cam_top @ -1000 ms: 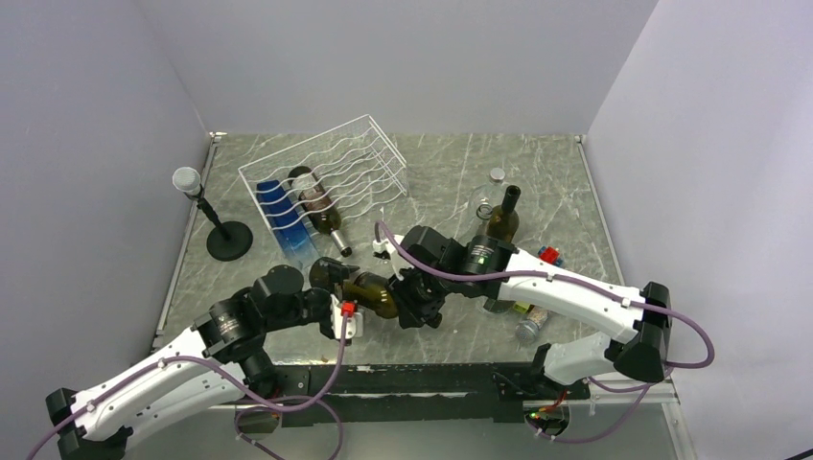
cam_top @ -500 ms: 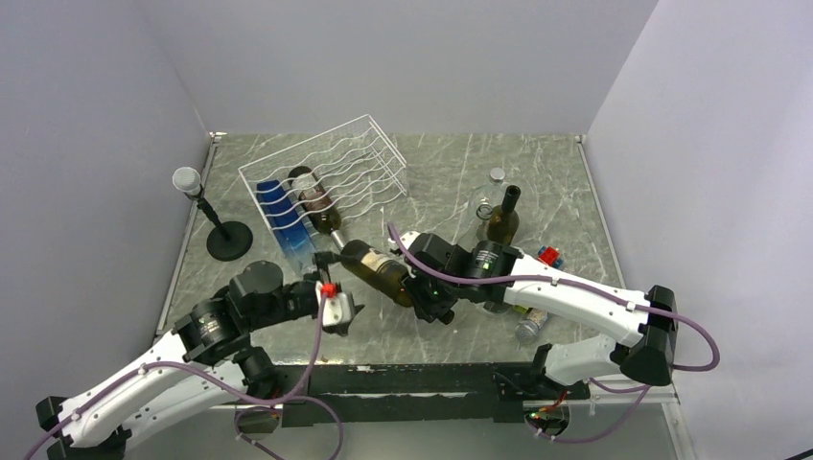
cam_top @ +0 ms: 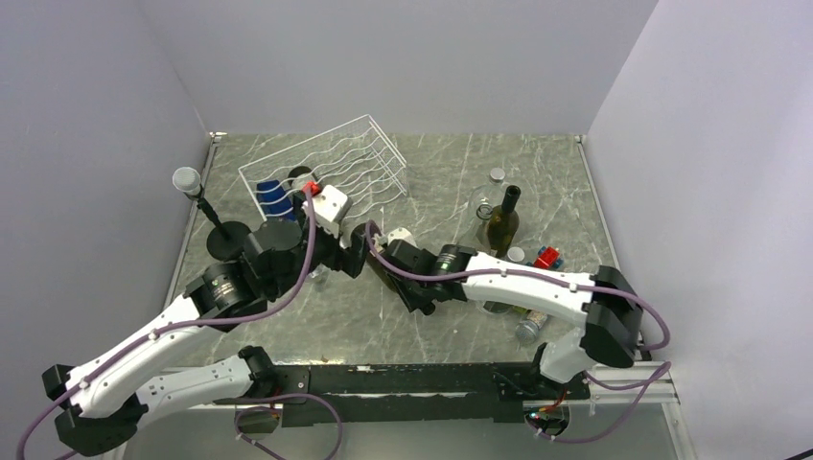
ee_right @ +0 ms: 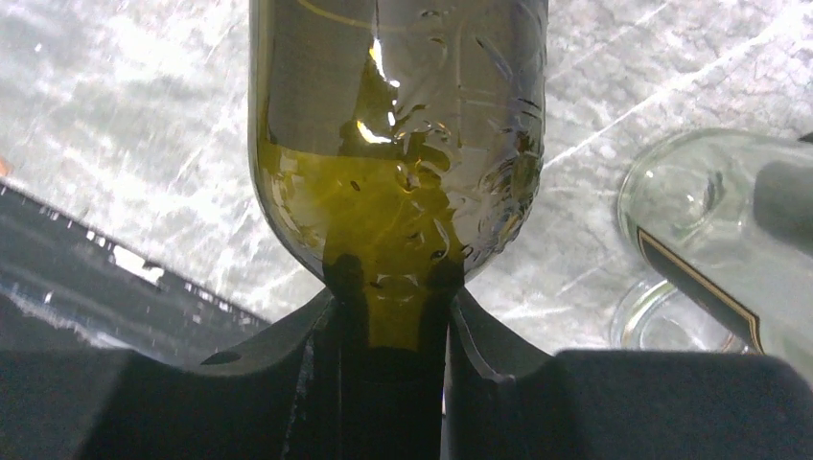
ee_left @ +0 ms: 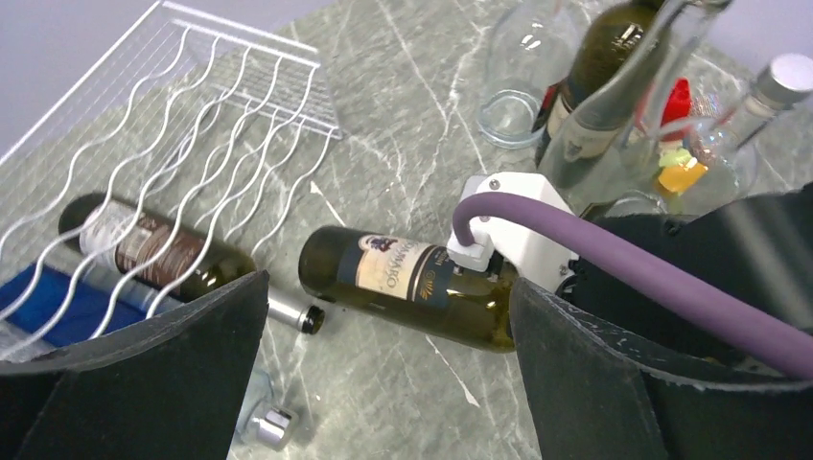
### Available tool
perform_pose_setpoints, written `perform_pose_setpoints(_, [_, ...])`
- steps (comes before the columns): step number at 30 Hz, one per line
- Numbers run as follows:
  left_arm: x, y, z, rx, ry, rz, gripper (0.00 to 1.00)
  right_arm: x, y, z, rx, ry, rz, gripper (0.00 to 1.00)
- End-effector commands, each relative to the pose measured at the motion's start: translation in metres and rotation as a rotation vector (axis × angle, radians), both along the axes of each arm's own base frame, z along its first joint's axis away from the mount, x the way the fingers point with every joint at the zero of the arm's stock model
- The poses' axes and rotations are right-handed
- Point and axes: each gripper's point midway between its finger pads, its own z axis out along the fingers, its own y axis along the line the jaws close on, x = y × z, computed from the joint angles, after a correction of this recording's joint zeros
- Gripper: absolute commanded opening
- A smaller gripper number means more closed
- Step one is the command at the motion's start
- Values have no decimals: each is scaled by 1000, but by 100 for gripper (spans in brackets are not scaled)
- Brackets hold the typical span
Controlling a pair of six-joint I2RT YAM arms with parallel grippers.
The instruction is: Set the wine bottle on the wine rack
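Observation:
The wine bottle (ee_left: 403, 274), olive green with a cream and blue label, lies nearly level just over the table, its base toward the white wire wine rack (ee_left: 206, 115). My right gripper (ee_right: 388, 331) is shut on the bottle's neck, with the bottle's shoulder (ee_right: 393, 163) filling the right wrist view. Seen from above, the right gripper (cam_top: 397, 275) sits in front of the wine rack (cam_top: 331, 163). My left gripper (ee_left: 383, 383) hangs open above the bottle, holding nothing. From above, the left gripper (cam_top: 348, 261) partly hides the bottle.
A dark bottle with a brown label (ee_left: 144, 251) and a blue bottle (ee_left: 53, 311) lie in the rack. Upright bottles (cam_top: 502, 222) and clear glassware (ee_left: 522, 72) crowd the right side. A black microphone stand (cam_top: 227, 240) stands left of the rack. A silver cap (ee_left: 268, 426) is on the blue bottle's neck.
My right gripper carried the bottle back and left, toward the rack. My left arm swung from the table's front up over the bottle, staying open.

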Motion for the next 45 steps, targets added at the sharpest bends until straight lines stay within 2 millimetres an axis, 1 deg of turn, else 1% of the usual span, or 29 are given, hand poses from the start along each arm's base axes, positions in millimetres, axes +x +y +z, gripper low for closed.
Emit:
perform_pose_setpoints(1, [2, 22, 25, -225, 4, 153, 99, 52, 49, 37, 163, -212, -104, 0])
perform_pose_setpoints(4, [-2, 31, 39, -318, -29, 170, 99, 62, 60, 32, 179, -232, -122, 0])
perform_pose_setpoints(7, [-1, 48, 50, -352, -37, 242, 99, 71, 67, 31, 203, -265, -145, 0])
perform_pose_setpoints(11, [1, 70, 59, -363, -39, 343, 99, 83, 74, 32, 233, -291, -169, 0])
perform_pose_setpoints(17, [-1, 87, 67, -390, -57, 402, 99, 103, 87, 35, 277, -318, -191, 0])
perform_pose_setpoints(19, [-2, 89, 69, -396, -63, 398, 99, 115, 92, 36, 319, -331, -210, 0])
perform_pose_setpoints(21, [-4, 90, 71, -400, -70, 392, 99, 130, 103, 39, 391, -339, -213, 0])
perform_pose_setpoints(23, [-4, 90, 71, -397, -67, 390, 99, 145, 107, 33, 405, -311, -239, 0])
perform_pose_setpoints(25, [-4, 90, 70, -389, -60, 390, 99, 157, 115, 36, 444, -315, -244, 0])
perform_pose_setpoints(27, [-5, 87, 70, -387, -61, 372, 99, 168, 124, 41, 487, -337, -226, 0])
perform_pose_setpoints(32, [-8, 81, 81, -407, -75, 327, 99, 200, 146, 44, 610, -344, -198, 0])
perform_pose_setpoints(37, [-8, 78, 79, -386, -64, 318, 99, 214, 169, 46, 706, -342, -89, 0])
perform_pose_setpoints(42, [-9, 77, 76, -378, -57, 309, 99, 230, 177, 38, 699, -337, -68, 0])
perform_pose_setpoints(45, [-9, 76, 75, -367, -57, 303, 99, 239, 181, 28, 687, -320, -66, 0])
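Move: The right hand already holds the wine bottle by its neck, base pointing ahead and to the left. The free slot of the wine rack has its middle about 32 cm ahead, 19 cm left and 6 cm lower. The brown bottle already racked lies some 7 cm left of that slot and 2 cm nearer; the blue bottle is about 16 cm left of it and 3 cm nearer. From the empty left hand the slot lies roughly 28 cm ahead, 6 cm left and 27 cm below. Still pinching the neck, the right hand carries the wine bottle base first into the free slot beside the brown bottle: about 20 cm forward and 13 cm left, sinking some 6 cm, rolling about 25 degrees so its left side rises. The open, empty left hand backs off about 8 cm left and 6 cm up. ##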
